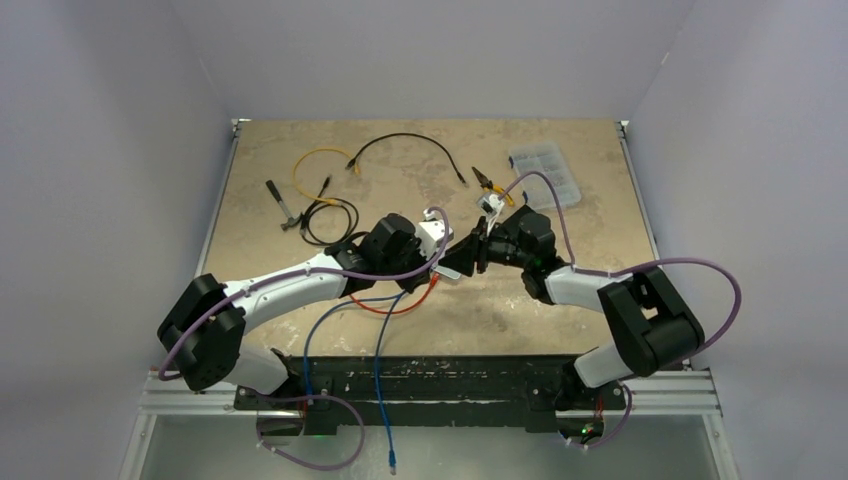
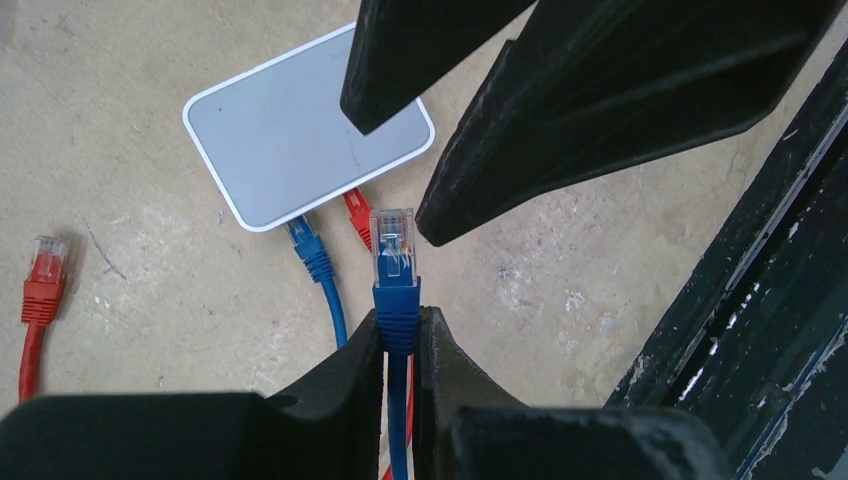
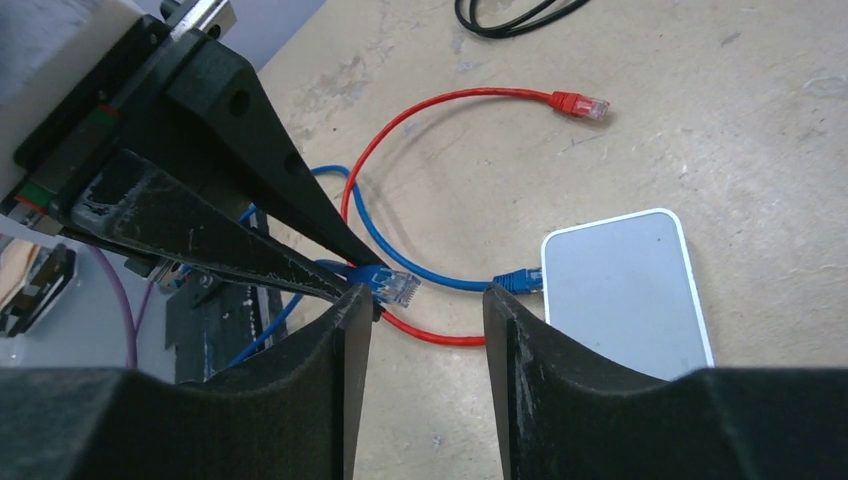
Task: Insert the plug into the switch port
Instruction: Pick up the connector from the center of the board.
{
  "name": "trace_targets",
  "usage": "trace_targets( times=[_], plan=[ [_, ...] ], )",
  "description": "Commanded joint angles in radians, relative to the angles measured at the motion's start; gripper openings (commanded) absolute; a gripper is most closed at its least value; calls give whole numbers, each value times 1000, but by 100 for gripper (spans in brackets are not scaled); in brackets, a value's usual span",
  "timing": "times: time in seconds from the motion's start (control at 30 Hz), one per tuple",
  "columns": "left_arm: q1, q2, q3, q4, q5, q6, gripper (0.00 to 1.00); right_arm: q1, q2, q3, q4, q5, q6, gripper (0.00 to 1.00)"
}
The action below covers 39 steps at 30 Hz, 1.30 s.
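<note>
The blue plug (image 2: 396, 250) stands upright in my left gripper (image 2: 400, 318), which is shut on its blue boot; the clear tip points toward the switch (image 2: 300, 140), a flat white box lying a short way ahead. One blue plug (image 2: 303, 238) and one red plug (image 2: 357, 212) sit in the switch's near edge. In the right wrist view my right gripper (image 3: 425, 298) is open with nothing between its fingers. The held blue plug (image 3: 393, 284) is just beyond its left finger, and the switch (image 3: 625, 290) lies to the right. From above, both grippers meet over the switch (image 1: 450, 270).
A loose red plug (image 3: 580, 103) lies on the table on its red cable (image 3: 400, 130). At the back are a black cable (image 1: 400, 140), a yellow cable (image 1: 318, 165), a hammer (image 1: 283, 205), pliers (image 1: 490, 185) and a clear plastic box (image 1: 545, 172).
</note>
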Motion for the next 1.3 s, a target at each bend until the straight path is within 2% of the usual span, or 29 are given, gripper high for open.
trace_targets(
  times=[0.0,0.23,0.73,0.97,1.27],
  plan=[
    [1,-8,7,75,0,-28,0,2,21,-12,123,-34,88,45],
    [1,-6,8,78,36,-23,0,2,64,-16,180,-87,104,43],
    [10,-60,38,-66,112,38,0,28,21,-78,374,-270,-86,49],
    [10,-94,52,-98,194,60,0,93,-7,-54,271,-270,-226,50],
    [10,-131,64,-131,230,86,0,101,-19,-46,206,-233,-283,47]
  ],
)
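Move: The left fingers hold the blue plug, its middle about 1 cm ahead, 1 right and 1 below their hand point; the right fingers' open gap is some 2 cm ahead, 4 right and 1 lower. From the right hand, the plug lies roughly 3 cm left, 1 back, about level. The switch is some 5 cm ahead, 2 left and 9 below that hand, with its inserted red plug about 2 ahead, 3 left, equally low. Right hand, open, swings back about 6 cm and left, rolling, towards the plug the left carries back 4 cm. ##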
